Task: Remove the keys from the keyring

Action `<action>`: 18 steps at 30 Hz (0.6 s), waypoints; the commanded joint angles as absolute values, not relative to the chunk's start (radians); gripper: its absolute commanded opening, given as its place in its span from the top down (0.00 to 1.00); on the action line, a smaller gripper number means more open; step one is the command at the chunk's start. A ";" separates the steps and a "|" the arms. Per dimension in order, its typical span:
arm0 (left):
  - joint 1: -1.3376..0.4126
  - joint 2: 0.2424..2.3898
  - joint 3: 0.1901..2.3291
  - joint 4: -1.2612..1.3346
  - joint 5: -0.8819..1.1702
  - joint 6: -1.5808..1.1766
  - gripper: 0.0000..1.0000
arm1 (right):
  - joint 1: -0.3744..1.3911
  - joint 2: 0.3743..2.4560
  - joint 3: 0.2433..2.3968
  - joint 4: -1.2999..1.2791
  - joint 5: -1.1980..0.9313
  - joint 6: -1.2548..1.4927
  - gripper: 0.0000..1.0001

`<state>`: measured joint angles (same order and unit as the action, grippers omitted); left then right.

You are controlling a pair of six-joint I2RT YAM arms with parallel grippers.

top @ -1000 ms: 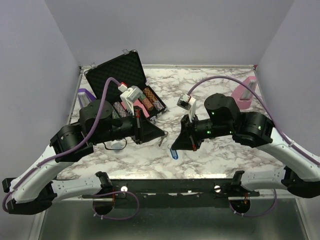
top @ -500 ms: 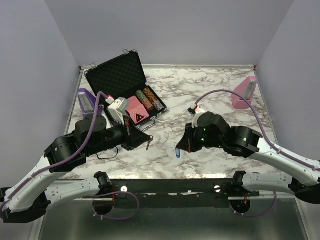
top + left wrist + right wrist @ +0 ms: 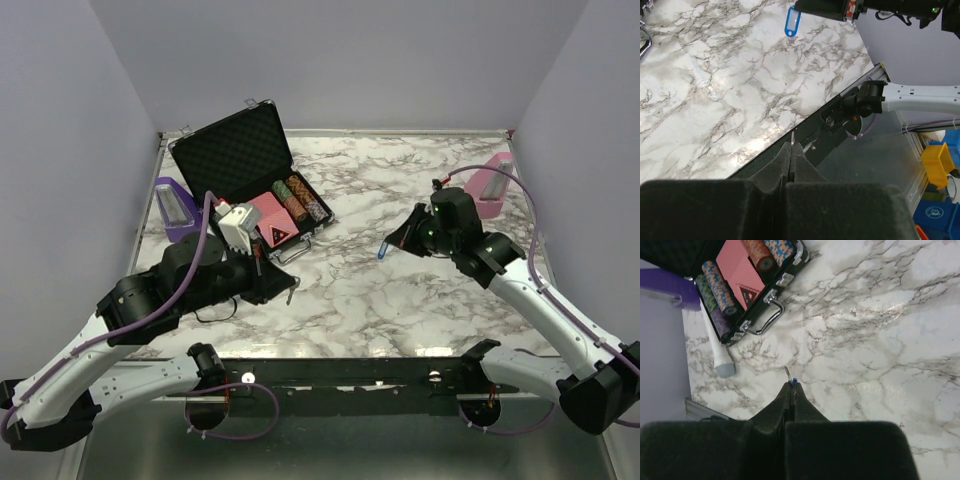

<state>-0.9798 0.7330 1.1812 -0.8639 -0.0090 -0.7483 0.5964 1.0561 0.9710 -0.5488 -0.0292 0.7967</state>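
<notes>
My left gripper (image 3: 287,284) is shut on the thin silver key (image 3: 291,294), held above the marble near the table's front left. In the left wrist view only the key's tip (image 3: 792,138) pokes out beyond the closed jaws. My right gripper (image 3: 396,242) is shut on the blue oval tag of the keyring (image 3: 382,254), held above the table's middle right. The right wrist view shows a blue edge of the tag (image 3: 794,381) and its thin metal ring (image 3: 788,373) beyond the closed jaws. The tag also shows in the left wrist view (image 3: 792,22). Key and keyring are well apart.
An open black poker chip case (image 3: 245,160) with chips and a red card box stands at the back left. A purple stand (image 3: 172,205) is at the left edge, a pink one (image 3: 490,185) at the back right. A white grey-tipped stick (image 3: 717,352) lies by the case.
The two grippers have drawn apart. The right one swung down, toward the back and to the right with the blue tag; the left one pulled back left with the key.
</notes>
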 commanded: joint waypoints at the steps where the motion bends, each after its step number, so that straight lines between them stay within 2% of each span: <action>1: -0.969 0.700 1.164 -0.877 -0.021 -0.739 1.00 | 0.512 1.104 1.011 -0.486 -0.120 0.796 0.99; 7: -0.968 0.698 1.151 -0.867 -0.023 -0.753 1.00 | 0.451 1.212 1.117 -0.514 -0.117 0.796 0.99; 18: -0.965 0.713 1.143 -0.831 -0.002 -0.779 1.00 | 0.377 1.361 1.180 -0.468 -0.270 0.792 0.99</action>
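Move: The right hand holds the keyring with its blue tag over the table; bare marble lies some 12 cm ahead and about 18 cm below. The chip case is roughly 26 cm ahead and 31 cm to its left, the pink stand about 31 cm ahead and 32 cm to its right. From the left hand, that marble is about 26 cm ahead, 21 cm right and 29 cm below. The right hand carries the still-pinched keyring about 7.5 cm forward over bare marble, dipping slightly at the end. ##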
